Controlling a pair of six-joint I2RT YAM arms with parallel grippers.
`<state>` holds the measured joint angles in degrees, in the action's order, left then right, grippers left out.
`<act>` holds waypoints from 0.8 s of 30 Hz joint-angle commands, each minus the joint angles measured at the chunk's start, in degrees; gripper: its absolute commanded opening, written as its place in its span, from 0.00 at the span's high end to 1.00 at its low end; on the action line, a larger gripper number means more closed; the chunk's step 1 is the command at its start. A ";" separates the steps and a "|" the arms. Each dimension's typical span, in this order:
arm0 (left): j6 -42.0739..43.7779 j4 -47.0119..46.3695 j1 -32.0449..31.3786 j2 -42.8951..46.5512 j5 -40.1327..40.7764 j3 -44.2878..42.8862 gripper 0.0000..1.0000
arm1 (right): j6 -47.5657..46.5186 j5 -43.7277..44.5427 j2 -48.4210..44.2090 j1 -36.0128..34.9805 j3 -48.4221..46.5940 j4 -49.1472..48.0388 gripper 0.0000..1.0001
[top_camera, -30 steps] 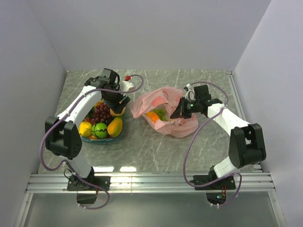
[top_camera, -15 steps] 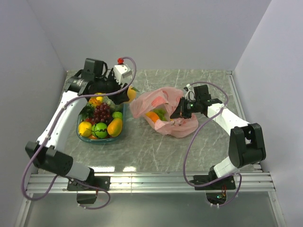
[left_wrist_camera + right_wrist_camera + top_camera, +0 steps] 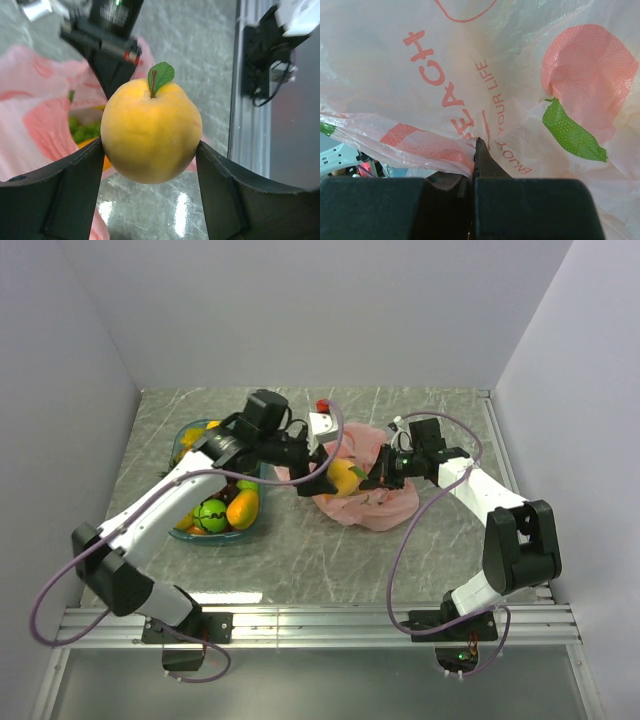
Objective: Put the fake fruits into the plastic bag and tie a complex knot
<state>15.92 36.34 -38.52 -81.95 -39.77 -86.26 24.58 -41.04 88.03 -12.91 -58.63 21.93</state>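
Observation:
My left gripper (image 3: pixel 338 477) (image 3: pixel 149 151) is shut on a yellow-orange fake fruit (image 3: pixel 345 478) (image 3: pixel 150 132) with a green leaf, and holds it above the mouth of the pink plastic bag (image 3: pixel 378 505) (image 3: pixel 42 117). Green grapes (image 3: pixel 84 131) and an orange piece lie inside the bag. On the bag's right side, my right gripper (image 3: pixel 381 478) (image 3: pixel 476 150) is shut on the bag's rim (image 3: pixel 445 150) and keeps it raised. More fake fruits, among them a green apple (image 3: pixel 210 513) and a mango (image 3: pixel 243 507), lie in the teal tray (image 3: pixel 225 537). No knot shows.
The tray sits on the marble table left of the bag, under the left arm's forearm. Grey walls close in the table on three sides. A metal rail (image 3: pixel 320 620) runs along the near edge.
The left arm swung from over the tray to the right, carrying the yellow-orange fruit to above the bag. The right gripper has stayed shut on the bag's rim.

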 commanded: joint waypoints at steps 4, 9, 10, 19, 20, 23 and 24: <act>3.58 -3.38 0.20 -7.42 3.03 3.20 0.58 | -0.76 -0.10 -2.33 0.34 -3.42 0.22 1.00; 4.04 -3.73 0.64 -11.82 8.64 3.47 0.58 | -1.28 -0.71 -4.35 0.34 -2.72 -1.01 1.00; 3.59 -4.60 1.16 -12.26 9.53 3.47 0.58 | -1.46 -0.71 -4.79 0.16 -2.19 -1.10 1.00; -4.67 -15.33 2.75 -19.38 21.66 -1.01 0.33 | -2.87 -1.24 -4.27 0.16 -1.04 -0.49 1.00; -5.11 -15.07 2.75 -19.99 20.53 -1.45 0.28 | -2.78 -1.24 -4.01 0.25 -1.22 -0.58 1.00; -5.55 -14.36 2.75 -20.09 15.43 -1.73 0.11 | -2.43 -1.15 -3.30 0.34 -1.84 -0.66 1.00; -5.81 -14.54 2.84 -18.44 14.29 -1.02 0.01 | -2.43 -1.06 -3.13 0.34 -1.92 -0.66 1.00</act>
<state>12.45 24.67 -35.66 -102.80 -22.50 -85.69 22.83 -41.45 85.14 -12.91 -59.48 21.93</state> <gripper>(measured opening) 0.946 0.006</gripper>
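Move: The bag's open mouth lies about 16 cm ahead of the peach-holding left hand, nearly in line sideways and some 20 cm below it. Inside, about 26 cm below that hand, the orange fruit lies 15 cm ahead and level sideways, and the green grapes 17 cm ahead and 4 cm right. From the right gripper, still pinching the bag's edge, the mouth is roughly 9 cm ahead, 7 cm left and slightly below. The yellow peach, already gripped, is lowered into the bag's mouth by the left arm: first mostly down, then forward, about 14 cm down and 12 cm forward in all. The wrist turns some 20 degrees, swinging the fingertips forward and further down, and at the end the fingers open and let go. The right gripper keeps its pinch on the bag's edge and lifts it about 2 cm. ##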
